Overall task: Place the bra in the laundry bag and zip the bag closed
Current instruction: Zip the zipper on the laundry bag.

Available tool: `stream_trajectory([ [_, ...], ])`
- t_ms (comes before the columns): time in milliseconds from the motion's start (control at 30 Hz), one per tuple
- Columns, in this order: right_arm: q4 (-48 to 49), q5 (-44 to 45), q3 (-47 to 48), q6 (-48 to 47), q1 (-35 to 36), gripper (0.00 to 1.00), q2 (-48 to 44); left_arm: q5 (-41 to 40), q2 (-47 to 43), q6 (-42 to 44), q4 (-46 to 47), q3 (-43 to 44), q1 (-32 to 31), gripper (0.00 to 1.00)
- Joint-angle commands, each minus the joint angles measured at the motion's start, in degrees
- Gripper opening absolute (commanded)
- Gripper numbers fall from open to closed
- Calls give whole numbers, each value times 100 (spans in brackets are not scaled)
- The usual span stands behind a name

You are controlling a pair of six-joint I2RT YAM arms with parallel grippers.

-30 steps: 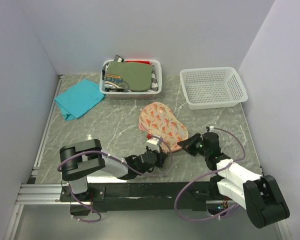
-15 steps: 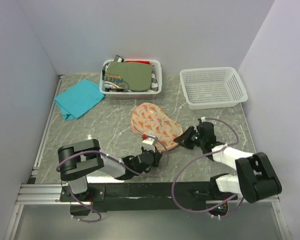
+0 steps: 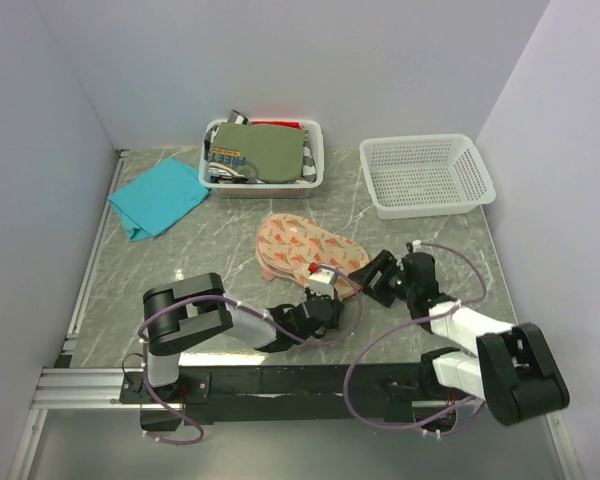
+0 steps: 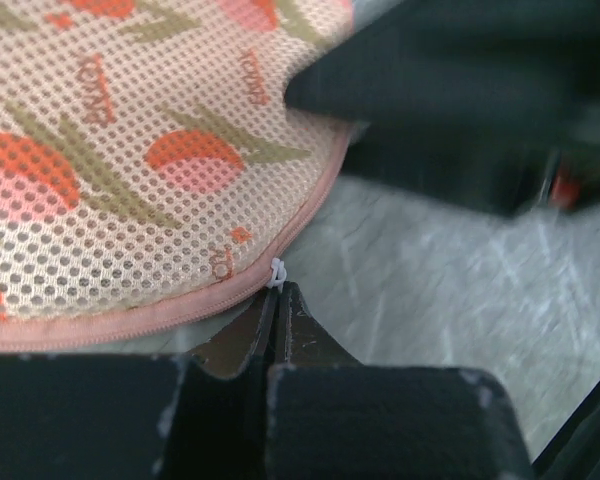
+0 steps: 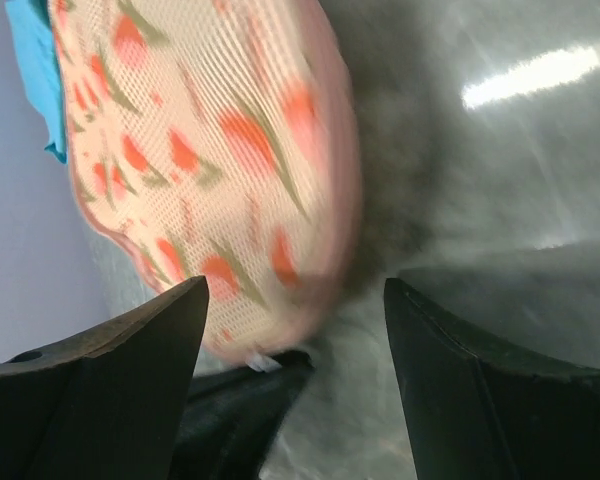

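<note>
The laundry bag (image 3: 302, 246), pinkish mesh with orange print, lies flat in the middle of the table; its mesh shows in the upper left of the left wrist view (image 4: 110, 160) and the right wrist view (image 5: 200, 150). My left gripper (image 3: 342, 296) (image 4: 278, 292) is shut on the small white zipper pull (image 4: 276, 272) at the bag's near right edge. My right gripper (image 3: 368, 280) (image 5: 295, 300) stands open just right of that end, fingers apart with nothing between them, and shows as a dark shape (image 4: 460, 100) in the left wrist view. The bra is out of view.
A white basket (image 3: 314, 160) holding an olive-green folded garment (image 3: 265, 150) stands at the back. At the back right sits another white mesh basket (image 3: 427, 175). A teal cloth (image 3: 158, 197) lies at the back left. Walls close in on three sides.
The right gripper has opened and let go of the bag's end. The bag has slid and turned to the left. The left gripper stayed shut and shifted right.
</note>
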Motion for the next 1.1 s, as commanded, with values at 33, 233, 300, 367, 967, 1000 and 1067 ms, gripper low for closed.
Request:
stream_trajectory([
  [33, 282, 278, -694, 757, -23, 80, -749, 87, 159, 253, -177, 513, -35, 1],
  [233, 809, 251, -782, 943, -23, 79, -602, 430, 168, 464, -54, 672, -26, 1],
  [300, 1098, 216, -747, 986, -23, 78, -443, 561, 150, 499, -10, 645, -35, 1],
  [367, 1328, 112, -712, 1065, -23, 73, -145, 720, 106, 543, 113, 593, -35, 1],
  [967, 759, 172, -194, 460, -216, 15, -64, -325, -526, 622, -325, -216, 0, 1],
  [1000, 592, 181, -159, 407, -234, 13, -91, -360, -535, 631, -361, -260, 18, 1],
  [1067, 424, 172, -62, 258, -260, 13, -178, -422, -562, 622, -396, -339, 88, 1],
])
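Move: The laundry bag's right edge lies about 2 cm to the right hand's left, 1 cm back and 1 cm below; the zipper pull, already in the left fingers, is some 9 cm to that hand's left and 5 cm back. From the left hand, the bag's right edge is about 7 cm to the right and 4 cm ahead at much the same height. The empty basket stands some 26 cm ahead of the right hand and 15 cm to its right. Right hand draws back 2 cm, pinches the bag's edge; left, keeping the pull, goes 3 cm right, returning. ##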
